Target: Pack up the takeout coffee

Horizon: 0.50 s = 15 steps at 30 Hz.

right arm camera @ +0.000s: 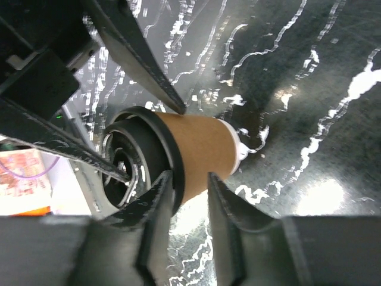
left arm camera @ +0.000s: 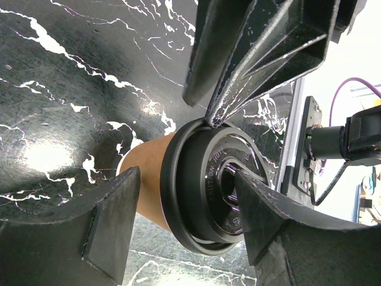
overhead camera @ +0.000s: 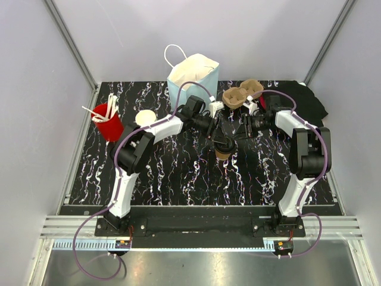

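The takeout coffee is a tan paper cup [overhead camera: 224,154] with a black lid [overhead camera: 221,143] on it, standing mid-table. In the left wrist view the cup's body [left arm camera: 149,190] and lid [left arm camera: 196,196] fill the middle. My left gripper [left arm camera: 187,214] is open and straddles them, one finger [left arm camera: 262,208] resting on the lid's centre and the other clear of the cup wall. In the right wrist view my right gripper [right arm camera: 189,179] has its jaws a narrow gap apart, one tip against the lid's rim [right arm camera: 172,155] and the other beside the cup [right arm camera: 202,149].
A light blue paper bag [overhead camera: 191,77] stands open at the back. A brown pulp cup carrier [overhead camera: 241,94] lies to its right, next to a black cloth [overhead camera: 309,101]. At the left are a red cup with straws [overhead camera: 109,122] and a pale cup [overhead camera: 145,118].
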Each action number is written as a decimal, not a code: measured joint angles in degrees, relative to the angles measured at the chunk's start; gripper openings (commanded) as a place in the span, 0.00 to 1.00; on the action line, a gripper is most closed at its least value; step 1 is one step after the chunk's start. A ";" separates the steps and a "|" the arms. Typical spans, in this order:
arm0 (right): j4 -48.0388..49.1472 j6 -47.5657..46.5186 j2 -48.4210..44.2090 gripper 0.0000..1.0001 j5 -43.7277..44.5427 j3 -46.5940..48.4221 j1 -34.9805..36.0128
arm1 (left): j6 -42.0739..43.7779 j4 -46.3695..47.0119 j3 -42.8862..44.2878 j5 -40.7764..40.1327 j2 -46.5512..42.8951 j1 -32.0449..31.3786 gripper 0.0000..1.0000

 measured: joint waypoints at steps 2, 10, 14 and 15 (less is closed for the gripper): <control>-0.04 0.17 -0.52 0.48 1.44 0.02 0.02 | 0.02 0.00 0.00 -0.02 0.00 0.00 0.67; -1.05 1.88 -3.61 0.61 3.32 1.01 -0.61 | 0.00 0.20 -0.13 -0.04 -0.02 0.02 0.67; -1.25 3.06 -5.22 0.61 1.38 0.98 -0.79 | -0.02 0.24 -0.13 -0.04 -0.02 0.20 0.67; -1.16 3.45 -5.31 0.61 0.90 0.90 -0.79 | -0.04 0.26 -0.13 -0.04 -0.02 0.22 0.67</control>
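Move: From the right hand, the black lid on the coffee cup lies about 5 cm to the left and 3 cm back, at roughly the same height; from the left hand, it is some 3 cm to the right and 2 cm back. Measured again from the right hand, the paper bag stands around 14 cm left and 11 cm ahead, and the cup carriers sit about 18 cm ahead, 2 cm right, a little lower. Coming free of the lid's rim, the right hand eases barely a centimetre to the right and forward, then lifts some 3.5 cm straight up, its fingers spreading from about a third to well over half open. The left hand stays put, one finger still across the lid's top and the other beside the cup. ##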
